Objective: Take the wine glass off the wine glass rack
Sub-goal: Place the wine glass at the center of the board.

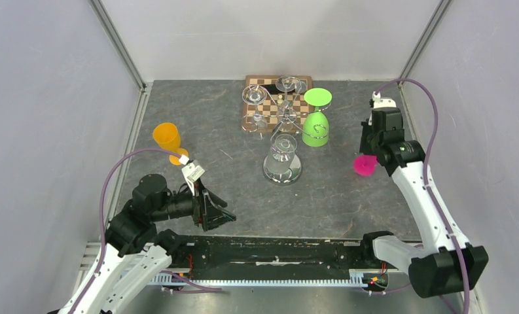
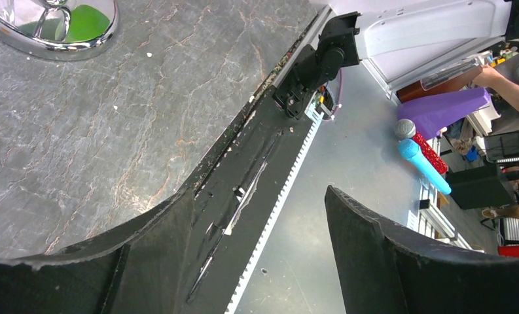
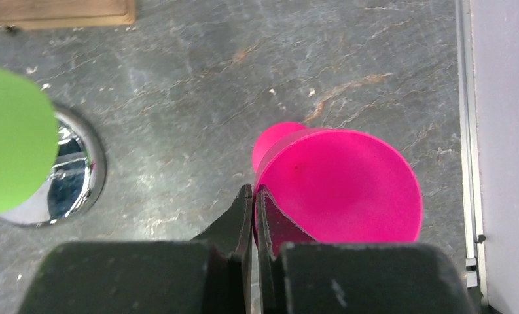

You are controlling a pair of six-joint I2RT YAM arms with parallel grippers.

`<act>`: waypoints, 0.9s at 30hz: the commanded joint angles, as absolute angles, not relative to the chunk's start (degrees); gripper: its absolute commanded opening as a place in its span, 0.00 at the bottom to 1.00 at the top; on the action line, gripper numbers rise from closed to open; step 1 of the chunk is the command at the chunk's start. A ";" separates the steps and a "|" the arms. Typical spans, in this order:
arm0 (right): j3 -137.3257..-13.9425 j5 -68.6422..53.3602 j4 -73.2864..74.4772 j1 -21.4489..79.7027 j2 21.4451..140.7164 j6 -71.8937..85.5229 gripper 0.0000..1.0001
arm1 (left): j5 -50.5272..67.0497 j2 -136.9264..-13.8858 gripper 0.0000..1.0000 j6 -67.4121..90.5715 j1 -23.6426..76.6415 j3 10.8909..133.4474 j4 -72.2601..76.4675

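The wine glass rack [image 1: 282,169] stands mid-table on its round mirrored base, and its curled hooks reach over the chessboard. A green wine glass [image 1: 316,127] hangs upside down on its right side. Clear glasses [image 1: 252,95] hang at the back. My right gripper [image 1: 374,157] is to the right of the rack, shut on the rim of a pink wine glass [image 3: 338,186], one finger inside the bowl. The rack's base [image 3: 80,176] and the green glass [image 3: 11,144] lie to the left of it. My left gripper [image 2: 260,193] is open and empty near the table's front edge.
An orange wine glass [image 1: 167,139] stands upright on the left of the table. The wooden chessboard [image 1: 256,85] lies at the back under the rack's arms. Grey walls close in the left, back and right sides. The black rail [image 2: 243,163] runs along the front edge.
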State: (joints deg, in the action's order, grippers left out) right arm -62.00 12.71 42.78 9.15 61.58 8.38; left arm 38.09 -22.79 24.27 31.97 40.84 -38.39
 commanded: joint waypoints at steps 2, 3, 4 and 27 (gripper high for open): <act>-63.98 10.99 34.30 4.36 66.69 6.37 0.00 | 37.62 -23.03 0.79 25.82 31.93 40.51 -35.78; -65.25 11.07 34.12 3.78 67.99 6.14 0.00 | 37.66 -23.03 0.79 25.92 31.94 40.44 -35.77; -66.46 10.97 33.74 3.39 69.19 6.07 0.00 | 37.64 -23.05 0.79 25.92 31.91 40.43 -35.72; -86.03 11.08 30.67 1.32 92.03 5.07 0.00 | 36.57 -24.08 0.79 26.08 31.91 40.47 -36.03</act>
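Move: The right hand holds the pink wine glass by its rim. The glass seems headed for bare table about 16 cm ahead of this hand, 3 cm to its right and 19 cm below. The green glass hangs some 10 cm ahead and 20 cm left, at hand height; the rack's middle is level with the hand, 32 cm left and 4 cm lower. The chessboard lies 31 cm ahead, 31 cm left and 19 cm below. From the left hand that bare spot is about 41 cm ahead, 54 cm right and 22 cm down. Forward goes the right arm, about 13 cm, carrying the pink wine glass past the rack and green glass on their right towards the open table right of the chessboard. It drifts some 3 cm right early on, dips a little, recovers, and eases down slightly at the end. The wrist turns only about 5 degrees clockwise; the shut fingers keep their pinch on the rim. ##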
